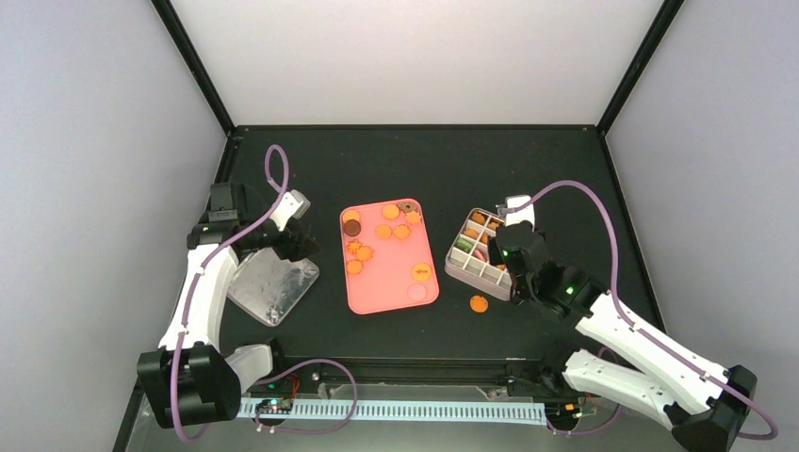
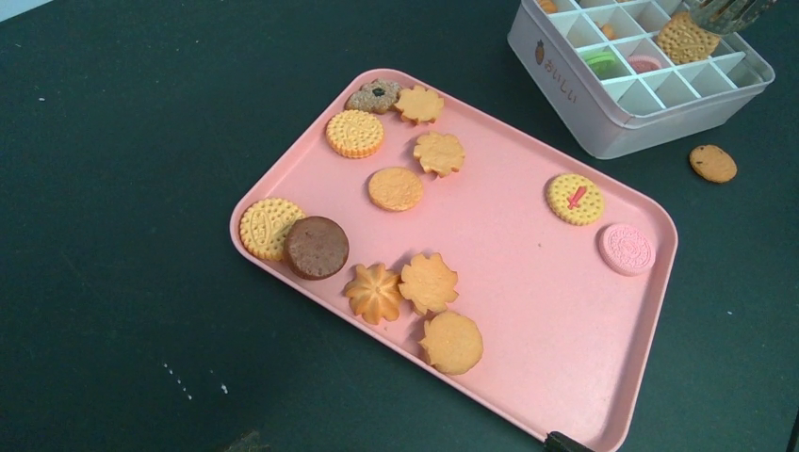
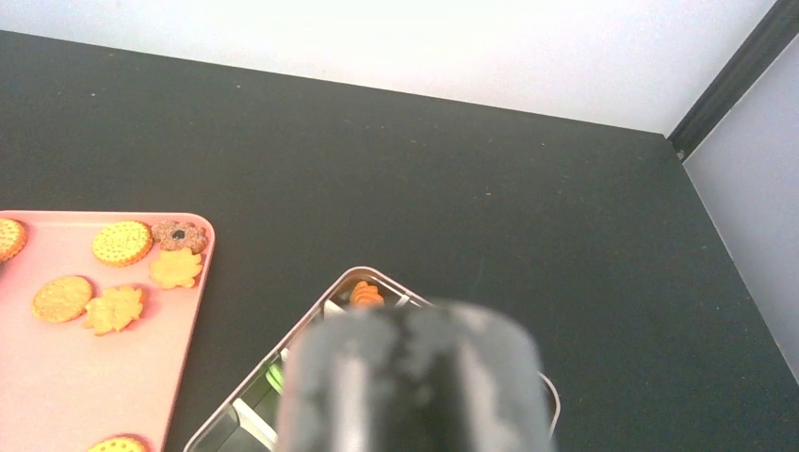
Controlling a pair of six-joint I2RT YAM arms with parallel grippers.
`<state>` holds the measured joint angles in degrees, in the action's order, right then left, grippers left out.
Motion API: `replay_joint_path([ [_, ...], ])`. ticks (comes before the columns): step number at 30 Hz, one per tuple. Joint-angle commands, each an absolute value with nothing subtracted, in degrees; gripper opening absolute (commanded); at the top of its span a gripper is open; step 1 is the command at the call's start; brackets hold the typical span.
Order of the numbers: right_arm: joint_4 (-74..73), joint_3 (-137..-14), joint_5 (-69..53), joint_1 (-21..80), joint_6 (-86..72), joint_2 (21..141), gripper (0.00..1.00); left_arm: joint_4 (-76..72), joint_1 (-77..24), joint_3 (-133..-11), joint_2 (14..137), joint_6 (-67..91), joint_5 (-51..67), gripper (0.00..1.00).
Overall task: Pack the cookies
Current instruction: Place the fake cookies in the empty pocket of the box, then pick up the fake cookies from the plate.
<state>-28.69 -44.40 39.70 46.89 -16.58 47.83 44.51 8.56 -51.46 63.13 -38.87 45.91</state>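
Note:
Several cookies (image 2: 395, 188) lie on the pink tray (image 2: 528, 282), mostly orange and golden, one dark brown (image 2: 317, 247), one pale pink (image 2: 627, 249). More sit in the white divided box (image 2: 603, 122) to the tray's right. A single orange cookie (image 1: 479, 303) rests on the table in front of the box. My right gripper (image 1: 512, 243) hangs over the box, shut on metal tongs (image 2: 721, 11), whose tips are above a square cracker (image 2: 686, 40). In the right wrist view the blurred grey tongs (image 3: 415, 377) hide the fingers. My left gripper (image 1: 301, 247) stands open left of the tray, holding nothing.
A clear plastic lid (image 1: 273, 287) lies on the table below the left gripper. The black table is walled on three sides, with a black rail (image 1: 415, 127) at the back. Two fingertips of the left gripper show in its wrist view.

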Motion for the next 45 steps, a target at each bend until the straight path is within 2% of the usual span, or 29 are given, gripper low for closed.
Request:
replay_joint_path([
  [1,-27.9,-44.3,36.8,46.8,-15.9,47.7,0.05,45.0,8.8,-52.2,63.0,-39.7,47.4,0.78],
  [7,-28.7,-45.5,37.8,46.8,-15.8,47.6,0.16,44.9,8.8,-52.2,63.2,-39.5,47.7,0.78],
  [10,-28.1,-47.5,38.0,46.8,-14.8,47.2,0.3,45.0,8.8,-52.2,63.1,-39.5,47.6,0.78],
  [14,-27.1,-50.2,36.4,46.8,-12.5,47.7,0.39,45.1,8.8,-52.2,63.0,-39.2,46.8,0.78],
  [18,-26.4,-52.9,35.4,46.8,-11.3,49.4,0.39,45.2,8.8,-52.3,62.9,-38.6,45.7,0.78],
  [25,-16.0,-54.7,24.5,47.9,-12.0,56.3,0.39,45.0,9.8,-52.7,63.5,-37.3,45.0,0.78],
  [36,-0.6,-69.2,15.4,57.2,-11.5,85.2,0.4,48.7,17.3,-53.3,65.6,-40.1,44.7,0.78],
  [45,-1.3,-83.0,14.7,58.4,-11.7,103.5,0.41,51.7,20.7,-53.5,64.9,-43.8,46.4,0.78],
])
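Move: The square cookie in the tongs' tips sits at its box pocket, about 3 cm back, 2 cm left of the right hand and 17 cm below it. The pink cookie's pocket is some 4 cm farther left of it and 2 cm farther out. On the tray, the flower cookie lies about 35 cm to the hand's left, 1 cm ahead, with the chocolate cookie 5 cm beyond it. From the left hand the square cookie is about 45 cm right and 4 cm back. The square cookie is let go at its pocket as the right fingers ease apart, letting the tongs spread while still gripping them. The right hand lifts about 5 cm clear, then sweeps fast some 30 cm left over the tray, drifting forward, sinking back to its old height and turning about 35 degrees counter-clockwise, bringing the open tips towards the flower and chocolate cookies. The left hand, empty and open, draws left out of the way towards the clear lid. ##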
